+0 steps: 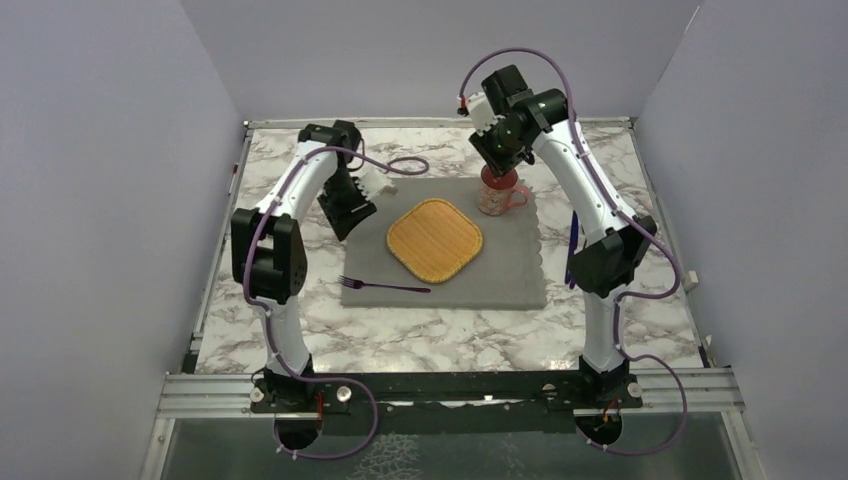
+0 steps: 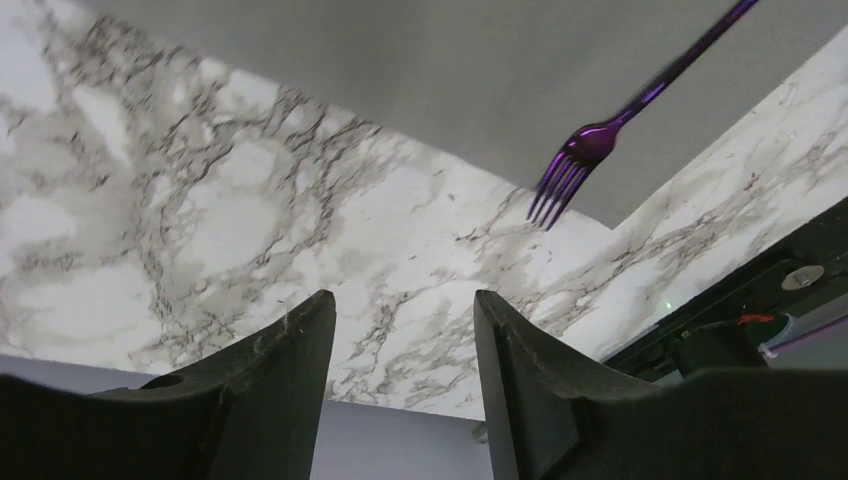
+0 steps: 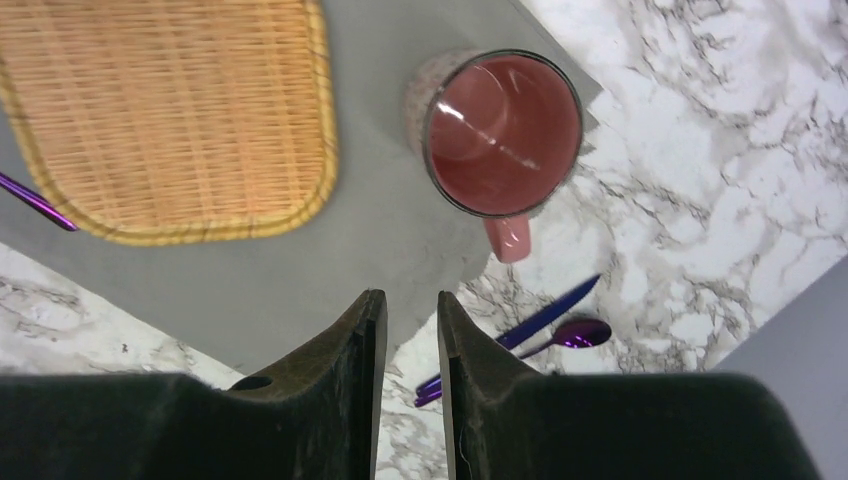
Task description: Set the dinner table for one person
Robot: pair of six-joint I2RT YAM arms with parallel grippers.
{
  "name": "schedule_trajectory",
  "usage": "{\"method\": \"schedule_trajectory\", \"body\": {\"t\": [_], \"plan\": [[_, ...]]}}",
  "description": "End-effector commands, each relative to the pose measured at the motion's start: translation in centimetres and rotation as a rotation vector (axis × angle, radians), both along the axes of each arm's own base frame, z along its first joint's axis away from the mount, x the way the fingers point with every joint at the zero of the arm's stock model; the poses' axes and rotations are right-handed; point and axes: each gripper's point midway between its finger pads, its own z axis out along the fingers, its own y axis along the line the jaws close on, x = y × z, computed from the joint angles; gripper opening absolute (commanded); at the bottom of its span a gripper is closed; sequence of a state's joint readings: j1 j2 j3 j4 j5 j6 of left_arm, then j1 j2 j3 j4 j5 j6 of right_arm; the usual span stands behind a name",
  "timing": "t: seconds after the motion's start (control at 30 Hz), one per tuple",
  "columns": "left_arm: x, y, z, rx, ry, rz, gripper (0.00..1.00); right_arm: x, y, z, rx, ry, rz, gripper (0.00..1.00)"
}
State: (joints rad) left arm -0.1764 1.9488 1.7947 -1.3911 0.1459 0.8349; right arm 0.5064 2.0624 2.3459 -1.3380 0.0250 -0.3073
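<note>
The dinner table is a marble top with a grey scalloped placemat on it. A woven square plate lies at the placemat's middle. A purple fork rests on the near-left part of the placemat. A pink mug stands upright at its far-right corner. My left gripper hovers over the placemat's far-left edge, open and empty, with the fork ahead of it. My right gripper hangs above the mug, narrowly open, holding nothing.
A blue knife and a purple spoon lie on the marble right of the placemat, partly hidden by the right arm in the top view. Grey walls close in the table on three sides.
</note>
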Motion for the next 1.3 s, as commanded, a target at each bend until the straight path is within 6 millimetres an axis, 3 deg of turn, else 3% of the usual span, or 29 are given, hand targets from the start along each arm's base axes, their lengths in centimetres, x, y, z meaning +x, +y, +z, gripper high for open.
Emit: {"method": "schedule_trajectory", "body": {"t": [0.0,0.1,0.27,0.5,0.63,1.0,1.27], "plan": [[-2.1,-3.6,0.4,0.036,-0.012,-0.211,0.58,0.4,-2.8,0.8,-0.033,-0.007,-0.083,0.3],[-2.9,-5.3,0.1,0.046,-0.035,-0.302,0.58,1.5,-4.4,1.7,-0.045,-0.053,-0.136,0.3],[-4.6,-6.0,-1.2,0.06,0.018,-0.374,0.57,2.3,-6.6,3.2,-0.063,-0.106,-0.184,0.3],[-6.1,-5.7,-2.0,0.097,0.046,-0.448,0.56,2.7,-8.0,4.9,-0.085,-0.177,-0.229,0.3],[-7.4,-6.7,-3.2,0.109,0.037,-0.534,0.55,3.1,-8.6,5.9,-0.092,-0.214,-0.254,0.3],[-6.8,-10.7,-5.1,0.027,0.089,-0.483,0.52,3.2,-9.6,7.8,-0.096,-0.273,-0.285,0.29],[-6.8,-11.8,-6.8,0.014,0.127,-0.463,0.52,2.8,-10.0,8.5,-0.095,-0.29,-0.291,0.29]]}}
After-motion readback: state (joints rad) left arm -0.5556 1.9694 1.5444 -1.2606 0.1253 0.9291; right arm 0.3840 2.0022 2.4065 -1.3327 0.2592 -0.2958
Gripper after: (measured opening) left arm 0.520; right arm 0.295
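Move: The fork's middle is about 12 cm nearer the base than the left hand and 12 cm to its right, some 11 cm below. The woven plate's middle is roughly 23 cm to that hand's right and about 1 cm nearer the base; the grey placemat's middle is some 27 cm right and 1 cm back, both about 12 cm lower. From the right hand, the fork lies around 18 cm back, 26 cm left and 22 cm down. Rightwards, back and down, the left hand swings in about 10 cm across and 7 cm back over the placemat's left part towards the fork, sinking some 6 cm, its wrist turning nearly 30 degrees clockwise so the still-open fingers come closer to straddling the fork's length. Rightwards too, the empty right hand clears the mug by some 9 cm, then mostly rises, tilting slightly outward. ##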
